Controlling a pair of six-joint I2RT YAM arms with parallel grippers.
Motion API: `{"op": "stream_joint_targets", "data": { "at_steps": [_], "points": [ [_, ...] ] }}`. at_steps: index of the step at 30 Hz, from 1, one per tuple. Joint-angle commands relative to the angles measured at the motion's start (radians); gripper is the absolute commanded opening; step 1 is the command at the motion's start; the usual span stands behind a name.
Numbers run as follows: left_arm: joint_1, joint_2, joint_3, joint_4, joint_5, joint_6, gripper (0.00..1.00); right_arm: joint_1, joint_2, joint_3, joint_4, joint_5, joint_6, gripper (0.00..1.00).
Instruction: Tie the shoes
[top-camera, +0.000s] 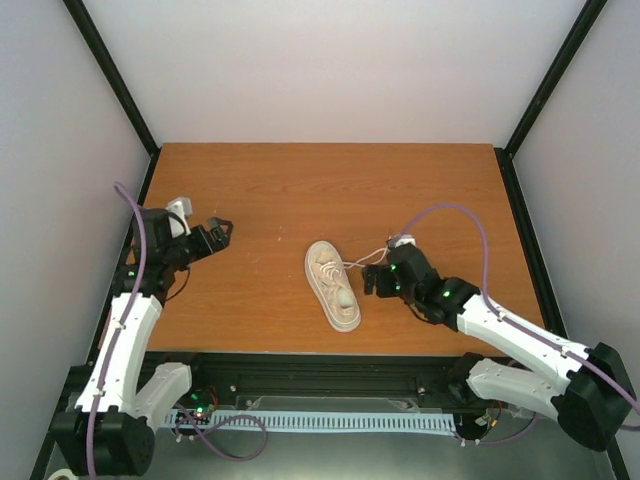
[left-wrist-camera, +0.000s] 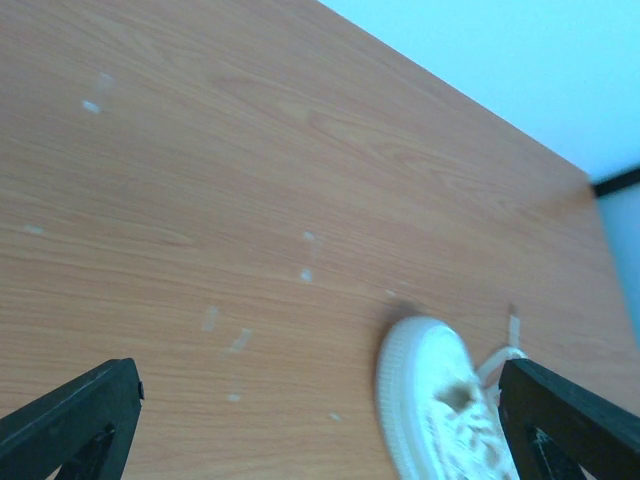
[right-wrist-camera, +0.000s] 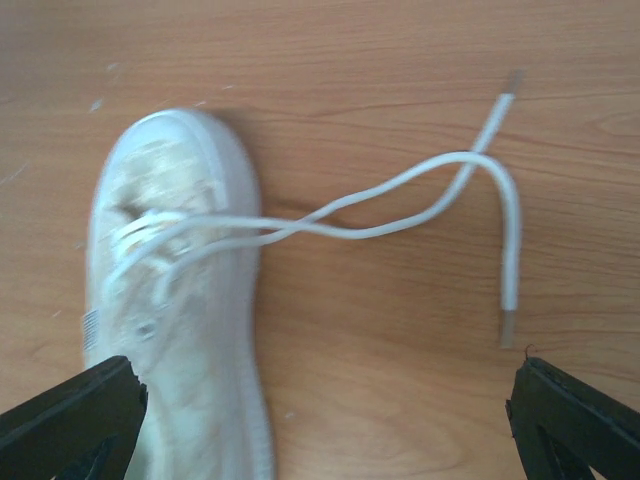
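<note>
A small cream sneaker (top-camera: 332, 285) lies on the wooden table near the middle, toe towards the far side. Its two thin white laces (top-camera: 360, 262) trail loose to the right and cross each other on the table (right-wrist-camera: 400, 205). My right gripper (top-camera: 372, 280) is open and empty, just right of the shoe, over the laces. The shoe fills the left of the right wrist view (right-wrist-camera: 180, 300). My left gripper (top-camera: 218, 232) is open and empty, well to the left of the shoe. The left wrist view shows the shoe's toe (left-wrist-camera: 440, 400) at lower right.
The wooden table (top-camera: 260, 190) is enclosed by white walls with black corner posts (top-camera: 110, 70). A black rail (top-camera: 300, 365) runs along the near edge. Purple cables loop off both arms.
</note>
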Motion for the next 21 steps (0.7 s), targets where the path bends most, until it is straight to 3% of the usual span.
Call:
{"op": "stream_joint_targets", "data": {
  "at_steps": [1, 4, 7, 10, 13, 16, 19, 21],
  "points": [
    [-0.122, -0.06, -0.095, 0.205, 0.099, -0.207, 1.0, -0.19, 0.006, -0.035, 0.004, -0.181, -0.037, 1.0],
    [-0.28, -0.09, -0.144, 0.22, 0.009, -0.255, 1.0, -0.308, 0.041, -0.05, 0.043, -0.276, -0.041, 1.0],
    [-0.406, -0.072, -0.237, 0.291, 0.012, -0.325, 1.0, -0.385, 0.108, -0.051, 0.088, -0.339, -0.038, 1.0],
    [-0.554, -0.009, -0.313, 0.435, 0.011, -0.392, 1.0, -0.401, 0.204, -0.015, 0.114, -0.325, -0.037, 1.0],
    [-0.677, 0.117, -0.295, 0.498, 0.005, -0.398, 1.0, -0.4, 0.297, 0.017, 0.132, -0.294, -0.036, 0.98],
    [-0.749, 0.216, -0.264, 0.514, -0.021, -0.374, 1.0, -0.399, 0.373, 0.026, 0.139, -0.246, -0.036, 0.89],
    [-0.758, 0.284, -0.278, 0.58, -0.009, -0.371, 1.0, -0.394, 0.416, 0.036, 0.122, -0.172, -0.041, 0.76],
    [-0.758, 0.32, -0.29, 0.642, 0.004, -0.369, 1.0, -0.385, 0.436, 0.042, 0.112, -0.118, -0.05, 0.73]
  ]
}}
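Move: The right hand goes for the nearer lace end, about 7 cm ahead and 7 cm to its right, 11 cm below; the other lace end lies 5 cm farther out beyond that one. The shoe's middle is some 8 cm to the right hand's left, level with it fore and aft, 8 cm lower. For the left hand the shoe is the mark: about 26 cm to its right, 6 cm back, 17 cm below. Rightward and forward at first, then mostly straight down, the right hand sinks about 10 cm towards the nearer lace end, tipping steeper, its fingers beginning to narrow around the lace tip. The left hand sweeps some 21 cm right, then down and back to the shoe's left side, turning about 30 degrees clockwise, fingers still wide open. ##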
